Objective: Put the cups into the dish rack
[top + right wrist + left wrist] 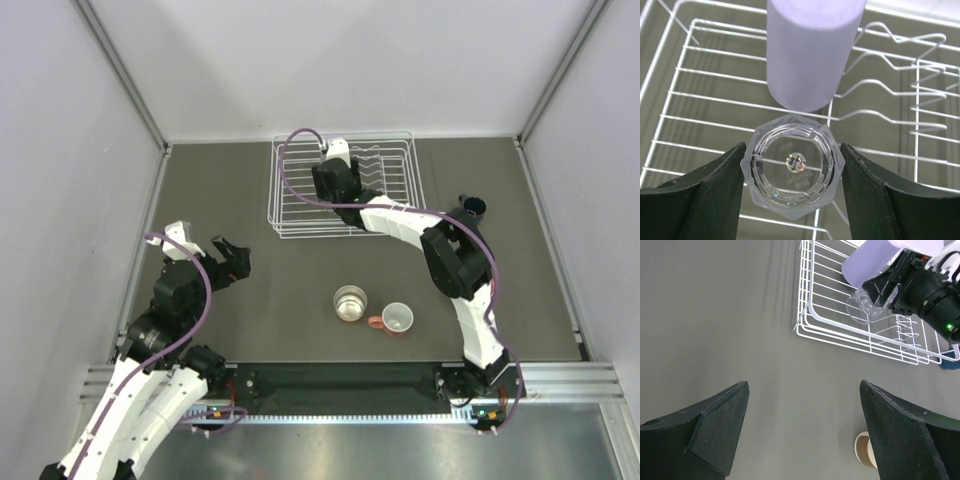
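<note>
My right gripper point(792, 146) is shut on a clear faceted cup point(792, 172), one finger against each side, low inside the white wire dish rack point(715, 105). A lavender tumbler point(812, 50) stands just beyond the clear cup in the rack. The overhead view shows that gripper point(335, 180) over the rack point(290, 228). On the table lie a steel cup point(350, 302), a salmon-pink handled mug point(397, 318) and a dark blue mug point(472, 208). My left gripper point(228, 262) hangs open above bare table at the left, holding nothing.
The rack's upright divider prongs point(920, 95) stand to the right of the held cup. Pale walls close the table on three sides. In the left wrist view a cup point(865, 450) peeks from behind the right finger, and the rack point(840, 335) lies ahead.
</note>
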Action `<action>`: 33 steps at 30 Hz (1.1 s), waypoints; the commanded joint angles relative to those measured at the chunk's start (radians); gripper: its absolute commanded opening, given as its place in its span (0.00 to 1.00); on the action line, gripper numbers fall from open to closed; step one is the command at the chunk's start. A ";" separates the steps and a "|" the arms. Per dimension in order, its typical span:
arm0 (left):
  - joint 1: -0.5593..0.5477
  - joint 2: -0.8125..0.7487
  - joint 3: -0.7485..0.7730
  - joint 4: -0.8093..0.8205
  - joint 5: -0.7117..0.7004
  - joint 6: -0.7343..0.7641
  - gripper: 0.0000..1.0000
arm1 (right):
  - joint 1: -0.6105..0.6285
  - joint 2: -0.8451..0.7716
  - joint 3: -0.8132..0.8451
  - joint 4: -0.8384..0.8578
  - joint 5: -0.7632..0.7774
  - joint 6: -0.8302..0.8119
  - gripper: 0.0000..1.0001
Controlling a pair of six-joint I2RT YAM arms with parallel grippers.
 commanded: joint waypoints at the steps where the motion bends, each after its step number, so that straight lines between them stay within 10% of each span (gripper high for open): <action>1: -0.001 0.005 -0.004 0.020 -0.001 0.012 0.96 | -0.008 -0.002 0.000 0.080 -0.008 0.011 0.31; 15: -0.001 0.083 0.031 -0.015 -0.006 -0.018 0.93 | -0.007 -0.069 -0.003 0.028 -0.052 0.023 0.93; 33: -0.004 0.292 0.149 0.023 0.445 -0.036 0.73 | -0.025 -0.603 -0.232 -0.470 -0.141 0.230 1.00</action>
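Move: The right hand still holds the upturned clear cup in the rack, its middle some 2 cm below the hand point. From this hand, the upturned purple cup stands about 8 cm ahead and 1 cm left, the wavy divider some 7 cm right and 2 ahead. From the left hand, the silver cup lies roughly 25 cm right, 5 back and 18 below, the white mug 36 right, 8 back; the clear cup 22 right, 21 ahead, 13 below. Opening wide almost on the spot, the right fingers let go of the clear cup; then the hand lifts away about 12 cm, drawing back some 9 cm and to the right about 5, out over the rack's front. Meanwhile the empty left hand dips slightly and comes back up, swinging about 6 cm right towards the silver cup, turning clockwise and tipping down as its fingers narrow partway. ##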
